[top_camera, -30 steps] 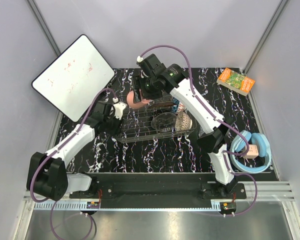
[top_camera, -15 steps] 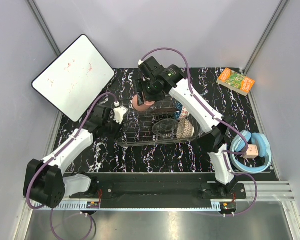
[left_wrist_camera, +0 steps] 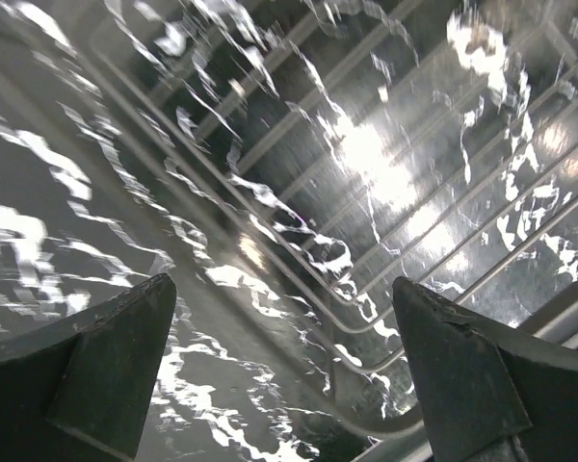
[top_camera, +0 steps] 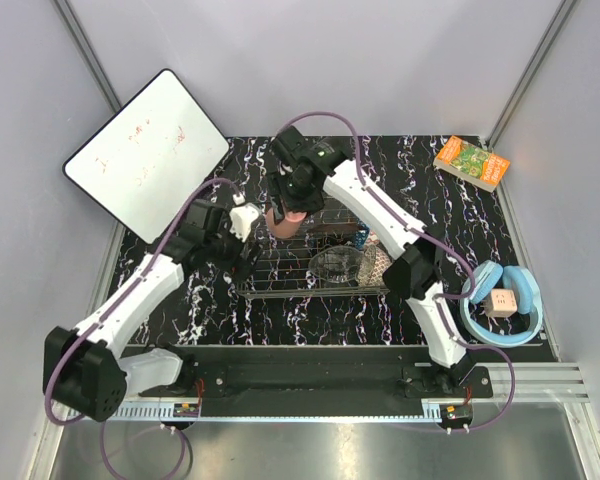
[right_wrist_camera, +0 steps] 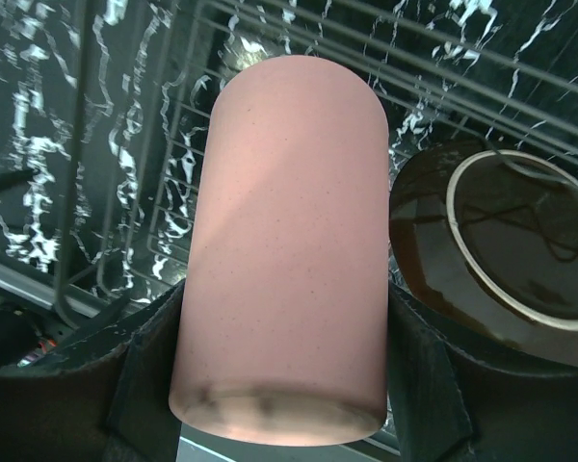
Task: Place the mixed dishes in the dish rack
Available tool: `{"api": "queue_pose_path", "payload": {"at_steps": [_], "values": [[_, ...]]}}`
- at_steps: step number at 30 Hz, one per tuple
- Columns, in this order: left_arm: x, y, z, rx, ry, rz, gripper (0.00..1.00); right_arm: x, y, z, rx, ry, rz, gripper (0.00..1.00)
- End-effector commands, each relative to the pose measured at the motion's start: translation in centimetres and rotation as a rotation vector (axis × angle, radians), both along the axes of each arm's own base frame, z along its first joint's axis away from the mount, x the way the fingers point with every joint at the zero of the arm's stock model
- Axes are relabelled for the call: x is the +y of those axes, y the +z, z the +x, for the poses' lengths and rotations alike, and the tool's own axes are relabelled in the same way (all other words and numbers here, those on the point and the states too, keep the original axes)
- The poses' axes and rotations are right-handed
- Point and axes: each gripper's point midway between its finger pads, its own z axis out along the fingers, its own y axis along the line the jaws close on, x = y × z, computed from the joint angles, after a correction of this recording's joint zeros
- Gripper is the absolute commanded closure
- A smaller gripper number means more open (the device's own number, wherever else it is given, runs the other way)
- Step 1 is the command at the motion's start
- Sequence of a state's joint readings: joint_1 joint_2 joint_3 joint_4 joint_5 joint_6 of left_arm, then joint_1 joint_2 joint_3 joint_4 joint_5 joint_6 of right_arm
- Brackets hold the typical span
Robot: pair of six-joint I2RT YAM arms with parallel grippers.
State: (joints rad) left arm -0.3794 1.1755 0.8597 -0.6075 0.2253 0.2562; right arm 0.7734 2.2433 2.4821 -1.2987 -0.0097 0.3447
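My right gripper (right_wrist_camera: pixel 287 385) is shut on the pink plastic cup (right_wrist_camera: pixel 284 241), which it holds above the far left part of the dish rack (right_wrist_camera: pixel 125 183). From above, the cup (top_camera: pixel 283 222) hangs under the right gripper (top_camera: pixel 288 208) over the wire rack (top_camera: pixel 280 272). A clear glass bowl (top_camera: pixel 335 264) and a beige patterned bowl (top_camera: pixel 377 270) lie in the rack, with a blue patterned bowl (top_camera: pixel 361 238) at its far side. A dark dish with a pale ring (right_wrist_camera: pixel 491 250) lies beside the cup. My left gripper (left_wrist_camera: pixel 284 371) stands open and empty at the rack's left end (left_wrist_camera: pixel 366 289).
A white board (top_camera: pixel 145 150) leans at the far left. A green-orange book (top_camera: pixel 471 161) lies at the far right corner. Blue headphones (top_camera: pixel 515 325) with a small beige cube (top_camera: pixel 497 301) rest at the right, beside the right arm's base.
The left gripper has opened at the rack's left end. The rack has shifted and settled flatter. The right arm has lowered the pink cup, over the rack.
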Motion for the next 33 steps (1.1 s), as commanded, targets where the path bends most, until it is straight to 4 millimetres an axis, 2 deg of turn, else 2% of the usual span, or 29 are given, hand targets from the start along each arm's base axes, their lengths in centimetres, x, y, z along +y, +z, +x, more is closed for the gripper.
{"api": "queue_pose_path", "payload": {"at_steps": [1,4,7,11,19,26,31,32,33], "values": [[0.3,8.8,2.6,-0.247,0.061,-0.07,0.01,0.9,-0.8,-1.0,0.032,0.058,-0.005,1.0],[1.3,11.8,3.4,-0.32,0.095,-0.085,0.01,1.4,-1.4,-1.2,0.036,0.07,-0.015,1.0],[3.1,12.7,4.6,-0.351,0.14,-0.084,0.01,2.0,-2.4,-1.6,0.039,0.096,-0.04,1.0],[4.6,12.0,5.6,-0.311,0.19,-0.125,0.01,3.3,-3.6,-2.5,0.031,0.135,-0.075,1.0],[4.9,10.1,6.1,-0.254,0.194,-0.141,0.01,3.6,-6.2,-2.3,0.046,0.138,-0.133,1.0],[4.6,10.6,5.9,-0.269,0.174,-0.169,0.01,4.0,-7.2,-1.9,0.046,0.138,-0.138,1.0],[4.5,10.3,5.7,-0.258,0.175,-0.175,0.01,4.4,-8.8,-1.9,0.07,0.147,-0.147,1.0],[4.5,10.2,5.7,-0.258,0.174,-0.172,0.01,4.5,-8.9,-1.8,0.07,0.149,-0.145,1.0],[4.5,10.3,5.7,-0.259,0.173,-0.173,0.01,4.6,-9.4,-1.7,0.074,0.149,-0.151,0.95]]}}
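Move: The right hand already holds the pink cup, over the dish rack; the open spot in the rack's left part lies some 12 cm below this hand, about 4 cm back and 5 cm left. The brown mug lies 8 cm right of the hand, 1 cm back and 14 cm below; the glass plate is 10 cm right, 9 cm back and 13 cm below. From the open left hand that spot is 5 cm ahead, 6 cm right and 4 cm lower. Downward for about 8 cm, the right hand lowers the cup towards the open left part of the rack, drifting left and slightly back, away from the brown mug; the wrist tilts a little and the fingers keep their hold. The left hand, already open, rises quickly clear of the rack's left side while swinging forward and left, then settles slightly lower, about 9 cm above its start. ##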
